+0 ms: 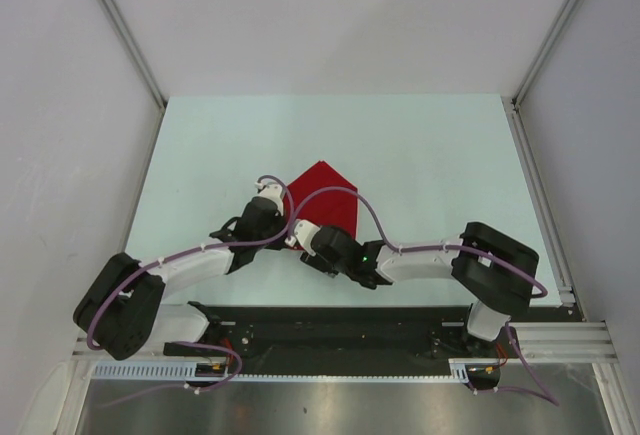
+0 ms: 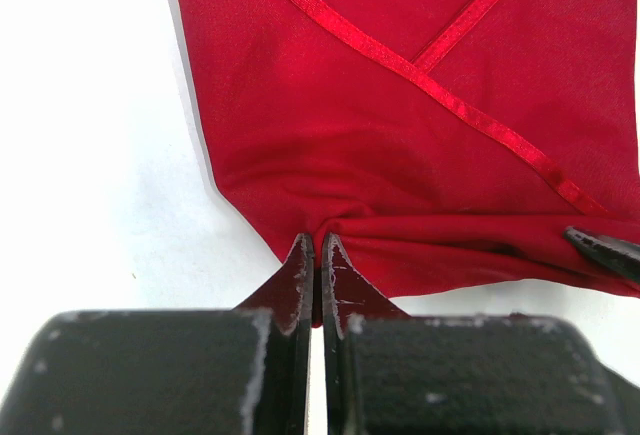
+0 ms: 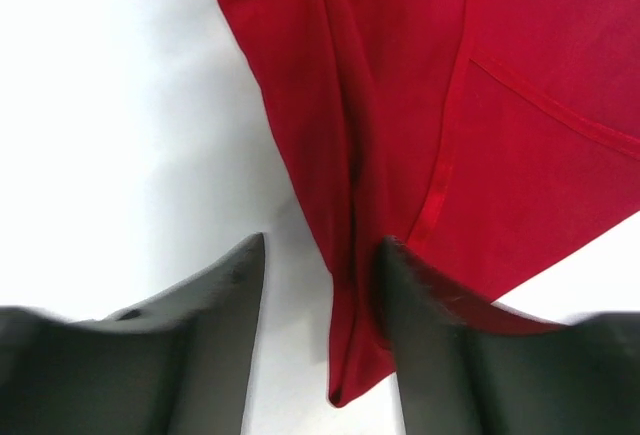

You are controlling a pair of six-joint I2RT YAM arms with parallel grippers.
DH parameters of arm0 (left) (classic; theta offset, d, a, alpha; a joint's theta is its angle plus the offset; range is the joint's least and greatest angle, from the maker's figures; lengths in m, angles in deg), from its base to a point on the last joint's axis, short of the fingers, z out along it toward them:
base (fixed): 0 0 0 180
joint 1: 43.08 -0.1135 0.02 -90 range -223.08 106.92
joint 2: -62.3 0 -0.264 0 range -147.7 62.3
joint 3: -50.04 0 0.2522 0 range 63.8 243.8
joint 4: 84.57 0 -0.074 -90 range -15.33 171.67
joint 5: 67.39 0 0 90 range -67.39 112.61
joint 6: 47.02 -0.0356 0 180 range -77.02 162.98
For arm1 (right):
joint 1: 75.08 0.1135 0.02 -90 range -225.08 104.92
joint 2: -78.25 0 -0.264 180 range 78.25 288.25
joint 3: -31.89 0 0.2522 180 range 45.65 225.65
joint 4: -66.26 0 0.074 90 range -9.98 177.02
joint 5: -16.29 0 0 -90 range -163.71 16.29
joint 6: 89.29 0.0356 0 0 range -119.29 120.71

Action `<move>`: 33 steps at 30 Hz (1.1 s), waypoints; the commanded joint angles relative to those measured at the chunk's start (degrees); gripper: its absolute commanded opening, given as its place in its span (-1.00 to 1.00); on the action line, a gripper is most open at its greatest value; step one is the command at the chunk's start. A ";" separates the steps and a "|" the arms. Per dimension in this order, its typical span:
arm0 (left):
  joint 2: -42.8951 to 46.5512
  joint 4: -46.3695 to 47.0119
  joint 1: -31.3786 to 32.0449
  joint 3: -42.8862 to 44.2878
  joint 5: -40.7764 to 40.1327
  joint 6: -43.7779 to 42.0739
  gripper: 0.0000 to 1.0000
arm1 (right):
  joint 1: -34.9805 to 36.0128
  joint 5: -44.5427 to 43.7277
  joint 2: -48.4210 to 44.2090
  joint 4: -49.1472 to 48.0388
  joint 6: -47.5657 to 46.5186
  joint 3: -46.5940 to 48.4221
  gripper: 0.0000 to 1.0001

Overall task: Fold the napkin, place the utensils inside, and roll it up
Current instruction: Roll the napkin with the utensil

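Observation:
The red napkin (image 1: 325, 198) lies folded on the pale table (image 1: 430, 155), with a point towards the far side and a bunched, rolled fold along its near edge. My left gripper (image 1: 288, 223) is shut on that near fold at its left end, with cloth pinched between the tips, as the left wrist view (image 2: 318, 245) shows on the napkin (image 2: 400, 135). My right gripper (image 1: 303, 241) is open. In the right wrist view (image 3: 322, 245) its jaws stand either side of the rolled end of the napkin (image 3: 400, 105), and the right finger (image 3: 420, 295) touches the cloth. The orange spoon is not visible in any view.
The right gripper's fingertip (image 2: 605, 248) shows at the right edge of the left wrist view, close beside the fold. Grey walls and metal rails (image 1: 540, 170) bound the table. The black base bar (image 1: 330, 325) runs along the near edge.

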 commanded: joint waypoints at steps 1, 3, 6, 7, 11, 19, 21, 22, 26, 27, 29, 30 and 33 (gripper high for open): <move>0.59 -0.88 -0.64 1.04 0.53 -0.15 -1.00 | -0.96 -0.70 1.03 -2.21 -0.49 -0.28 -0.13; 0.68 -0.97 -0.65 1.12 0.53 -0.23 -0.99 | -1.48 -0.08 1.29 -1.42 -0.31 -0.28 -0.31; 0.94 -0.97 -0.91 1.21 0.62 -0.06 -1.00 | -2.45 3.24 1.73 0.25 0.57 -0.02 -0.62; 1.12 -0.97 -1.08 1.39 0.79 -0.06 -0.99 | -2.71 4.31 1.82 0.69 1.00 0.16 -0.63; 1.47 -1.14 -1.35 1.83 0.79 -0.23 -1.00 | -4.20 11.68 2.96 5.33 2.94 1.91 -0.81; 1.12 -3.15 -2.14 2.45 0.00 -0.50 -0.99 | -9.39 31.72 4.98 13.87 8.56 8.59 -1.00; 1.82 -3.69 -2.32 2.27 -0.17 -0.32 -0.99 | -10.97 36.73 5.94 15.19 10.23 9.91 -1.00; 2.17 -3.87 -2.32 2.36 -0.26 -0.24 -0.99 | -11.41 38.49 6.56 16.42 10.41 11.05 -1.00; 3.75 -4.83 -2.49 2.27 -0.52 -0.06 -0.99 | -14.49 48.93 9.81 19.50 14.36 14.31 -1.00; 3.67 -4.83 -2.49 2.27 -0.61 0.03 -1.00 | -15.10 50.44 10.60 19.68 15.41 14.57 -1.00; 3.58 -4.83 -2.67 2.27 -0.70 -0.06 -1.00 | -17.21 54.56 12.45 19.15 16.47 14.84 -1.00; 2.97 -4.92 -2.84 2.53 -0.53 -0.15 -1.00 | -17.91 55.98 13.06 18.46 17.61 14.93 -1.00; 1.39 -4.92 -3.19 3.14 -0.17 -0.41 -0.99 | -19.94 57.49 15.00 18.01 18.23 15.10 -1.00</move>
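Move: The right hand's open fingers already straddle the napkin's bunched near edge, which runs about 1 cm below their mid-point. The left hand still grips that same edge roughly 4 cm ahead and 7 cm left of the right hand; seen from the left hand, the spot to be pinched is thus some 4 cm back and 7 cm to its right. The napkin's loose near-right corner lies about 3 cm back and 4 cm right of the right hand. The right fingers shut on the bunched near edge of the napkin and pinch it while sinking not quite 2 cm; the hand then draws back and to the left about 3.5 cm, its wrist tipping by nearly 50 degrees until the fingers point steeply down. The left hand keeps its grip on the edge and eases a bit over 1 cm left. ##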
